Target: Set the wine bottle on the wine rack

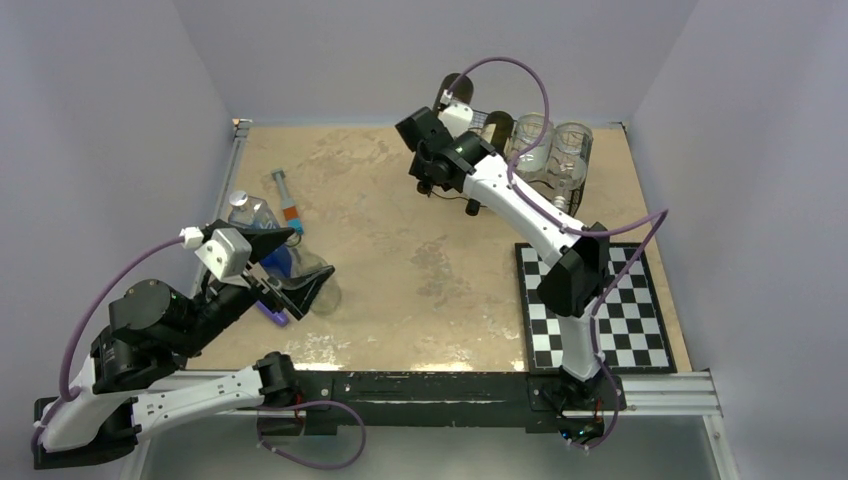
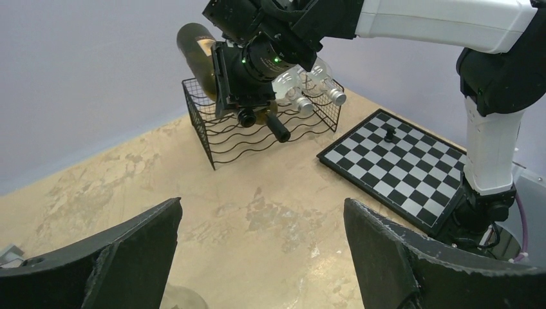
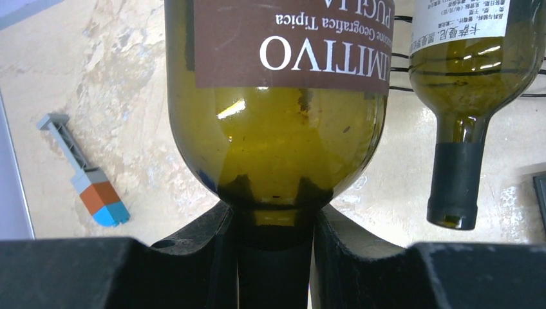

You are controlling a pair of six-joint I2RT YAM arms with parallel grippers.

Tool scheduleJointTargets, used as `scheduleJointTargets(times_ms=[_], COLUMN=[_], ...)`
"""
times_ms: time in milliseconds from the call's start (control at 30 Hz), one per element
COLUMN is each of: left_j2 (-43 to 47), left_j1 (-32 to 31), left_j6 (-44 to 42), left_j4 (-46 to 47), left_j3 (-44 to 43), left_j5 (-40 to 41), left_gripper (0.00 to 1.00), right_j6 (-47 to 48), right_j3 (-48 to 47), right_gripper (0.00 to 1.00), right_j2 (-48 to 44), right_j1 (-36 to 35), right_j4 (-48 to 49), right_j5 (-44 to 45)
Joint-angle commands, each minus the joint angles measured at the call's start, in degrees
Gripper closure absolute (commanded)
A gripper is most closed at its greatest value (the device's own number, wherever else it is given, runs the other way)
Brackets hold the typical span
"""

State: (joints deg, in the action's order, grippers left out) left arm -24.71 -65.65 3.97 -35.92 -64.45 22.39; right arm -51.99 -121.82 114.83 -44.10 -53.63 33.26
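Observation:
My right gripper (image 3: 275, 232) is shut on the neck of the wine bottle (image 3: 277, 129), a green bottle with a brown label. In the left wrist view the wine bottle (image 2: 196, 48) tilts up over the left end of the black wire wine rack (image 2: 219, 138), with the right gripper (image 2: 248, 84) around its neck. I cannot tell whether it rests on the wires. A second green bottle (image 3: 463, 96) lies in the rack beside it. My left gripper (image 2: 261, 212) stands open and holds nothing, high at the near left (image 1: 295, 265).
Two clear bottles (image 1: 550, 145) lie in the rack's right half. A chessboard (image 1: 600, 305) lies at the near right with one black piece (image 2: 389, 134) on it. A plastic bottle (image 1: 250, 212), a glass (image 1: 325, 290) and a grey, orange and blue stick (image 1: 288, 205) sit by the left gripper.

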Motion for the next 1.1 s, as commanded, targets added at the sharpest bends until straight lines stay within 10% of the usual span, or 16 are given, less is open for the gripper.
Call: scheduleJointTargets(times_ms=[0, 300, 1067], left_j2=[0.5, -2.7, -5.0], left_j1=[-0.1, -0.1, -0.1], left_j6=[2.0, 1.9, 0.9], left_j4=[-0.3, -0.2, 0.5], left_j3=[-1.5, -2.0, -2.0], left_j5=[2.2, 1.7, 2.6], left_gripper=[0.01, 0.01, 0.01], right_j6=[-3.2, 7.9, 2.7], right_j3=[-3.2, -0.2, 1.4], right_gripper=[1.0, 1.0, 1.0], right_j2=[-1.0, 3.5, 9.1], right_j1=[2.6, 4.0, 7.7], right_j4=[5.7, 15.3, 12.5], right_j5=[2.4, 2.6, -2.9])
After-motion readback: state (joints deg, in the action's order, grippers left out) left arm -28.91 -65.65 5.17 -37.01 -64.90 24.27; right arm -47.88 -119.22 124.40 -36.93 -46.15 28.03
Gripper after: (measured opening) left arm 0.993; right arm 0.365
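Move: The right hand holds the wine bottle by its neck, its base pointing outward. The middle of the wine rack's empty left-end slot lies about 15 cm ahead, 4 cm to the right and 12 cm below. The racked wine bottle is some 9 cm to the right of that slot, and the nearer clear bottle about 18 cm to the slot's right, both at its depth and height. From the left hand, the slot is roughly 42 cm ahead, 23 cm right and 27 cm lower. Keeping its neck grip, the right hand lowers the wine bottle about 9 cm and 5 cm forward into the rack's left-end slot. ##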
